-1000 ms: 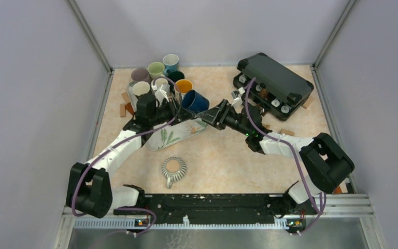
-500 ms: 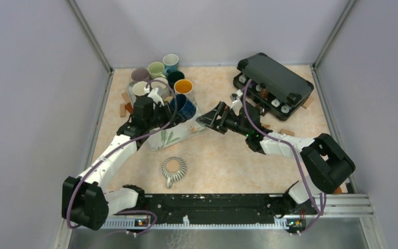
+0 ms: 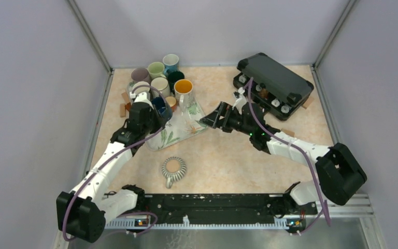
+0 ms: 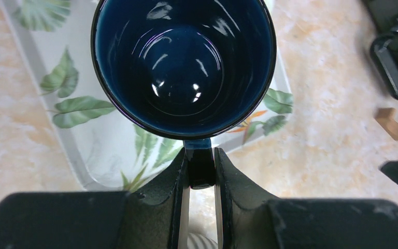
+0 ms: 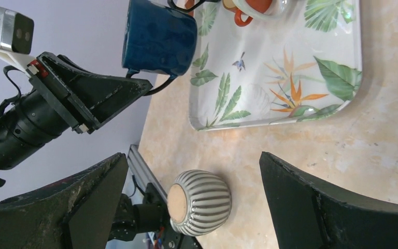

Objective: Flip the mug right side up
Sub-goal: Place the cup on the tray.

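Observation:
A dark blue mug point(image 4: 184, 62) stands mouth up over the left part of the leaf-printed tray point(image 3: 186, 128). My left gripper point(image 4: 201, 158) is shut on its handle. From above, the blue mug point(image 3: 161, 106) sits just ahead of that left gripper point(image 3: 153, 110). Whether its base touches the tray I cannot tell. A grey ribbed mug point(image 3: 173, 168) lies upside down on the table in front of the tray, also visible as the ribbed mug point(image 5: 199, 202) in the right wrist view. My right gripper point(image 3: 213, 115) is open wide at the tray's right edge and holds nothing.
Several upright mugs point(image 3: 158, 72) crowd the back part of the tray, standing on it. A black case point(image 3: 274, 80) with small parts lies at the back right. Wooden blocks point(image 3: 124, 106) sit by the left wall, and another block point(image 3: 287, 132) lies near the right arm.
The right gripper opened wide, let go of the blue mug and drew back to the right. The left arm carried the mug left and slightly to the front over the tray, turning it mouth up.

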`<state>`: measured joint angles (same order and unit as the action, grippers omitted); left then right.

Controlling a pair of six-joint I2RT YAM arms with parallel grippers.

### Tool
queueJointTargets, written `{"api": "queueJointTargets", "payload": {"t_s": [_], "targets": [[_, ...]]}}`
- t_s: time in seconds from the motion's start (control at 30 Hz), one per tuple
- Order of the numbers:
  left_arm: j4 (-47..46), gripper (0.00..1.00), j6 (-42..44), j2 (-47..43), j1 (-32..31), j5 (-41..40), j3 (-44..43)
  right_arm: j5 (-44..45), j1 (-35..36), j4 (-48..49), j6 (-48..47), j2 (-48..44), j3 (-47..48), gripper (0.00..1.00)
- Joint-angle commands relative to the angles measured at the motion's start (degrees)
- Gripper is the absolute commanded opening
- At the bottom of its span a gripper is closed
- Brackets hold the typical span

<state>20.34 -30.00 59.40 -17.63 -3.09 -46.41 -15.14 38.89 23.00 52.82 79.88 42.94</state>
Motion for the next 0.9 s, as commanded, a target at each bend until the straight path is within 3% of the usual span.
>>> {"api": "queueJointTargets", "payload": {"t_s": [0.0,0.87], "targets": [[-4.74,0.0,0.82,-0.74,0.31,-8.22,0.08,1.55,0.36,-4.26,-4.71,-3.72,2.94,0.99],[-13.62,0.0,-2.08,15.91,1.91,-16.53,0.19,2.7,0.24,-11.53,-11.35,-10.22,1.8,0.99]]}}
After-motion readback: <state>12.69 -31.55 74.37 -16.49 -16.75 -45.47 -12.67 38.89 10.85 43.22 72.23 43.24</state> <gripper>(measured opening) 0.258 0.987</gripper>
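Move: The left hand holds the navy mug by its handle above the tray; the free patch of tray it is heading for lies about 11 cm ahead, 5 cm to the left and roughly 9 cm below. Bordering that patch are the small orange cup, some 12 cm ahead and 2 cm right of the hand, and the cream mug, about 18 cm ahead and 2 cm left. From the empty right hand, the patch is around 24 cm left, 10 cm ahead and 11 cm below. Keeping its pinch on the handle, the left hand lowers the navy mug about 7 cm towards the free patch of tray beside the small orange cup, bearing left early in the descent and then easing forward, some 4 cm each way, while the wrist swings roughly 15 degrees counter-clockwise, lifts its left side a little and tips the fingers slightly further down. The right hand, empty and wide open, draws off about 3 cm to its right and slightly back, rolling some 10 degrees. ##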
